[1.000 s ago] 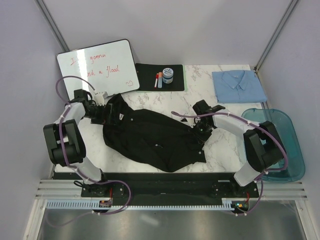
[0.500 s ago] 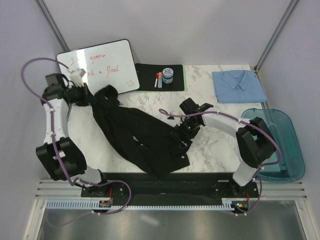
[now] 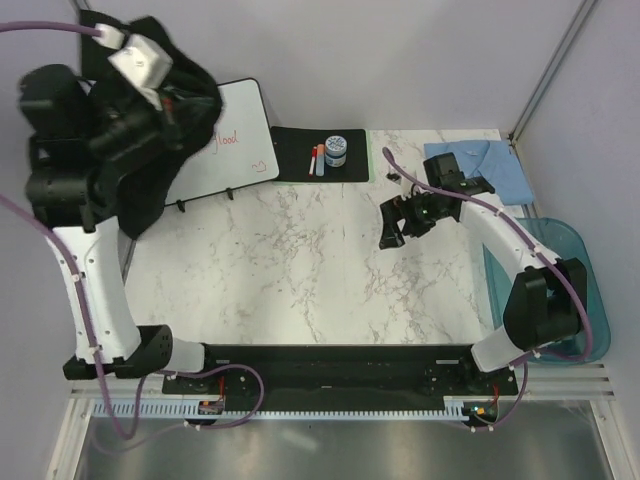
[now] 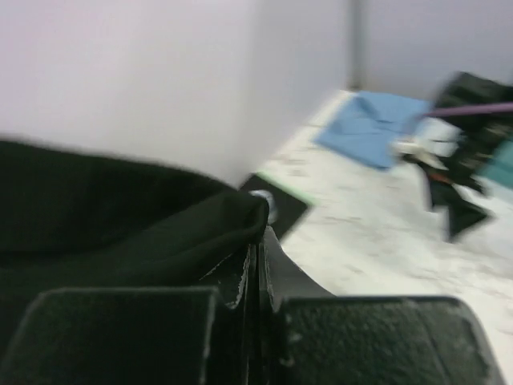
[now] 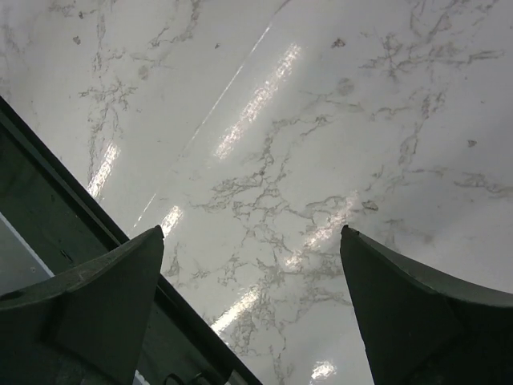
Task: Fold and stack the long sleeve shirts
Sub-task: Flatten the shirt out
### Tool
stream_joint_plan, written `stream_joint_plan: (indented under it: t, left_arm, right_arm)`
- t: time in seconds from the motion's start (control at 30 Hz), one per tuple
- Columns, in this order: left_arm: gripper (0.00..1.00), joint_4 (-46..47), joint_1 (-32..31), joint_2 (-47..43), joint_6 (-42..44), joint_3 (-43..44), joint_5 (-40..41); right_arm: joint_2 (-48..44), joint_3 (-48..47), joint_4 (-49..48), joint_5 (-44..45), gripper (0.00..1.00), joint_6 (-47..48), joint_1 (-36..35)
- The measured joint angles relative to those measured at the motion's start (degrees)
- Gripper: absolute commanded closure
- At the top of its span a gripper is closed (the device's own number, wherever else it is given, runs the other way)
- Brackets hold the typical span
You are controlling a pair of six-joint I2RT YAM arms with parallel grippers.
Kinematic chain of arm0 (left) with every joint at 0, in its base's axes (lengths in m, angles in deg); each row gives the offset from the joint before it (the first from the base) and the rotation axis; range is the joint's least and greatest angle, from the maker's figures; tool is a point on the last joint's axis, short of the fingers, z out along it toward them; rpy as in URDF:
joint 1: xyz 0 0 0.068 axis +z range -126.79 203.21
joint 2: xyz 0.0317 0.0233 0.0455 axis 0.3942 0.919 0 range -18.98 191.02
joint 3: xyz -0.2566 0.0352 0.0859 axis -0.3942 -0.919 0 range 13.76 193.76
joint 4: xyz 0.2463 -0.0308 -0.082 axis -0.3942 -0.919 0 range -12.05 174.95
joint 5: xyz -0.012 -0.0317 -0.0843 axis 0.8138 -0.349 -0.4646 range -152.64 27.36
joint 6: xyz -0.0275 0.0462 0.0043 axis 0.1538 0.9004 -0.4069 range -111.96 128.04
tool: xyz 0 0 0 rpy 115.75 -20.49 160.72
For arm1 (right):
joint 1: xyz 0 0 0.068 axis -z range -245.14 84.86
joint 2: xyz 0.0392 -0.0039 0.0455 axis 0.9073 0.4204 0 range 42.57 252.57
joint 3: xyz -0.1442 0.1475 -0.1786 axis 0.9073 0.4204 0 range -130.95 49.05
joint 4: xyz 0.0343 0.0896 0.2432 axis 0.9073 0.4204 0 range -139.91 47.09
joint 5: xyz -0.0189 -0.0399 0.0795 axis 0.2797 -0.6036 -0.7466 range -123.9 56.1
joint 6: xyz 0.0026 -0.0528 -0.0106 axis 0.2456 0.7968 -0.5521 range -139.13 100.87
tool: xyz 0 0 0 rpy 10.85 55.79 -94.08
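The black long sleeve shirt (image 3: pixel 195 95) hangs bunched high at the back left, lifted off the table. My left gripper (image 4: pixel 260 237) is shut on a fold of this black fabric (image 4: pixel 120 233), which fills the left of the left wrist view. The light blue long sleeve shirt (image 3: pixel 495 175) lies folded at the back right of the table and is also seen as a blue patch (image 4: pixel 369 128) in the left wrist view. My right gripper (image 3: pixel 390 228) hovers just left of it over bare marble. Its fingers (image 5: pixel 104 297) stand wide open with nothing between them.
A whiteboard (image 3: pixel 240 140) leans at the back left, partly behind the raised shirt. A black green-edged mat (image 3: pixel 295 160) at the back carries a small jar (image 3: pixel 335 150) and markers (image 3: pixel 318 160). A teal bin (image 3: pixel 575 290) sits at the right edge.
The left arm has swung up and back, carrying the black shirt off the table. The right gripper has let go of the shirt, opened, and moved back toward the right.
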Motion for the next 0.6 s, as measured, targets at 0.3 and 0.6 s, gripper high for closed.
stream_joint_plan:
  t: [0.3,0.6]
  left_arm:
    - [0.01,2.34,-42.01,2.62,-3.17,-34.38,15.02]
    - [0.01,1.97,-22.38,-1.53,0.98,-46.29,19.47]
  right_arm:
    - [-0.11,-0.07,5.09,-1.27,0.02,2.23,10.23]
    - [-0.11,-0.52,7.8,-0.04,0.09,6.23,11.37]
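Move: The left hand still pinches the black shirt, high over the table; the clear table middle where the shirt is to go lies about 8 cm to its right, level in reach and some 53 cm below. The whiteboard is about 19 cm ahead and 8 cm left, the jar 17 cm ahead and 18 cm right, both about as far down. From the empty right hand that clear middle lies some 22 cm left, level in reach, 12 cm below. Left hand whips 20 cm right, drops 30, releasing the black shirt, then swings back; right hand edges right. ##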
